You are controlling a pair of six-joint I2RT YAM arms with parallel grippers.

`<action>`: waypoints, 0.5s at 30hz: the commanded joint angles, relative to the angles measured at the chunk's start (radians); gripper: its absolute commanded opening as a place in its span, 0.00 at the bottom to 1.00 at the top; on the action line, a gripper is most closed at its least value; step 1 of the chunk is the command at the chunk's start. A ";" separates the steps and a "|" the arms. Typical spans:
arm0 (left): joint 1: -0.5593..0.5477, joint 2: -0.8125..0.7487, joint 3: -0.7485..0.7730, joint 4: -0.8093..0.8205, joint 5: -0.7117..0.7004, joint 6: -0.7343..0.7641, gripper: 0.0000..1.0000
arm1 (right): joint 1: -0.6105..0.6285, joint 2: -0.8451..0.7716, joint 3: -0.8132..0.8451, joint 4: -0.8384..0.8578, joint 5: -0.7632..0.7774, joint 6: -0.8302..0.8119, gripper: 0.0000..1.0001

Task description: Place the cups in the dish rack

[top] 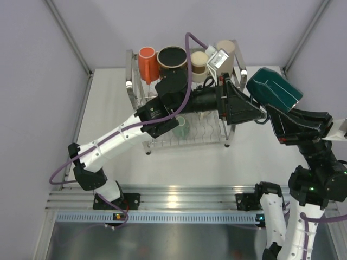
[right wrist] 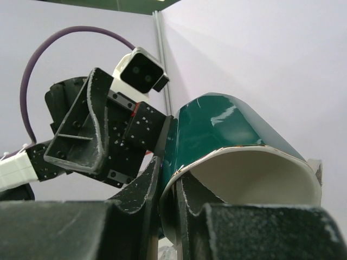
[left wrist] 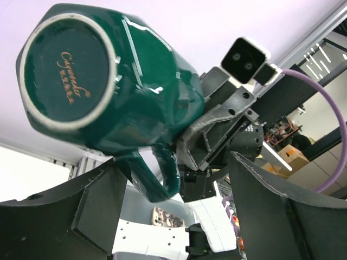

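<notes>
A dark teal mug (top: 274, 92) hangs in the air right of the dish rack (top: 162, 144). My right gripper (right wrist: 174, 197) is shut on its rim, one finger inside the white interior and one outside. My left gripper (left wrist: 179, 203) reaches across from the left and stands open, its fingers either side of the mug's handle (left wrist: 160, 173) without touching it. On the rack's upper tier stand an orange cup (top: 147, 64), a large black cup (top: 172, 58), a brown-cream paper cup (top: 199, 64) and a tall beige cup (top: 230, 51). A green cup (top: 180, 129) sits lower, partly hidden by my left arm.
The rack stands at the back middle of the white table (top: 135, 168). A metal rail (top: 179, 195) runs along the near edge by the arm bases. Slanted frame poles (top: 68, 38) rise at both back corners.
</notes>
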 commanded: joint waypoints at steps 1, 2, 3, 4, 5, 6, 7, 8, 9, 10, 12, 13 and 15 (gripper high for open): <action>-0.008 -0.001 -0.026 0.066 0.018 -0.024 0.78 | 0.013 -0.026 -0.003 0.139 0.003 -0.014 0.00; -0.011 -0.005 -0.034 0.075 0.017 -0.024 0.78 | 0.013 -0.027 -0.006 0.142 -0.015 -0.011 0.00; -0.013 -0.007 -0.037 0.078 0.018 -0.026 0.78 | 0.014 -0.029 -0.007 0.141 -0.017 -0.014 0.00; -0.013 -0.009 -0.043 0.084 0.017 -0.029 0.76 | 0.014 -0.033 -0.009 0.135 -0.017 -0.020 0.00; -0.015 -0.009 -0.043 0.086 0.017 -0.032 0.75 | 0.014 -0.038 -0.011 0.128 -0.014 -0.032 0.00; -0.018 -0.007 -0.041 0.084 0.021 -0.037 0.74 | 0.014 -0.041 -0.012 0.127 -0.012 -0.032 0.00; -0.019 -0.006 -0.045 0.086 0.023 -0.040 0.70 | 0.014 -0.044 -0.014 0.128 -0.014 -0.034 0.00; -0.019 -0.005 -0.045 0.086 0.027 -0.044 0.67 | 0.016 -0.043 -0.011 0.125 -0.017 -0.035 0.00; -0.022 -0.007 -0.049 0.086 0.034 -0.047 0.63 | 0.014 -0.046 -0.008 0.121 -0.017 -0.046 0.00; -0.024 -0.009 -0.060 0.086 0.032 -0.049 0.54 | 0.014 -0.044 -0.007 0.118 -0.018 -0.050 0.00; -0.025 -0.015 -0.083 0.118 0.034 -0.058 0.42 | 0.017 -0.041 -0.007 0.121 -0.035 -0.055 0.00; -0.025 -0.028 -0.098 0.130 0.034 -0.064 0.37 | 0.017 -0.043 -0.007 0.118 -0.041 -0.060 0.00; -0.025 -0.038 -0.120 0.136 0.031 -0.058 0.20 | 0.022 -0.043 -0.009 0.102 -0.043 -0.078 0.00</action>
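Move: The green mug hangs in the right hand, pinched by its rim. Its middle is about 5 cm ahead of the left hand, 3 cm to its right and 3 cm below, with its handle only 2 cm right of and 2 cm below the open left fingertips. From the right hand, the mug is 4 cm ahead and 2 cm up; the left fingertips are some 3 cm left, 1 cm back, 4 cm up. On the rack, some 25 cm below the left hand, the beige cup stands 18 cm ahead and 4 cm left, the brown-and-white cup 8 cm farther left. The left fingers close on the green mug's handle and pinch it, after the hand sinks about 3 cm, easing 1 cm to the right with a slight tilt to bring the handle between them. The right hand keeps its pinch on the rim and eases roughly 1.5 cm back, with about a centimetre each down and to the left, turning some 5 degrees. ##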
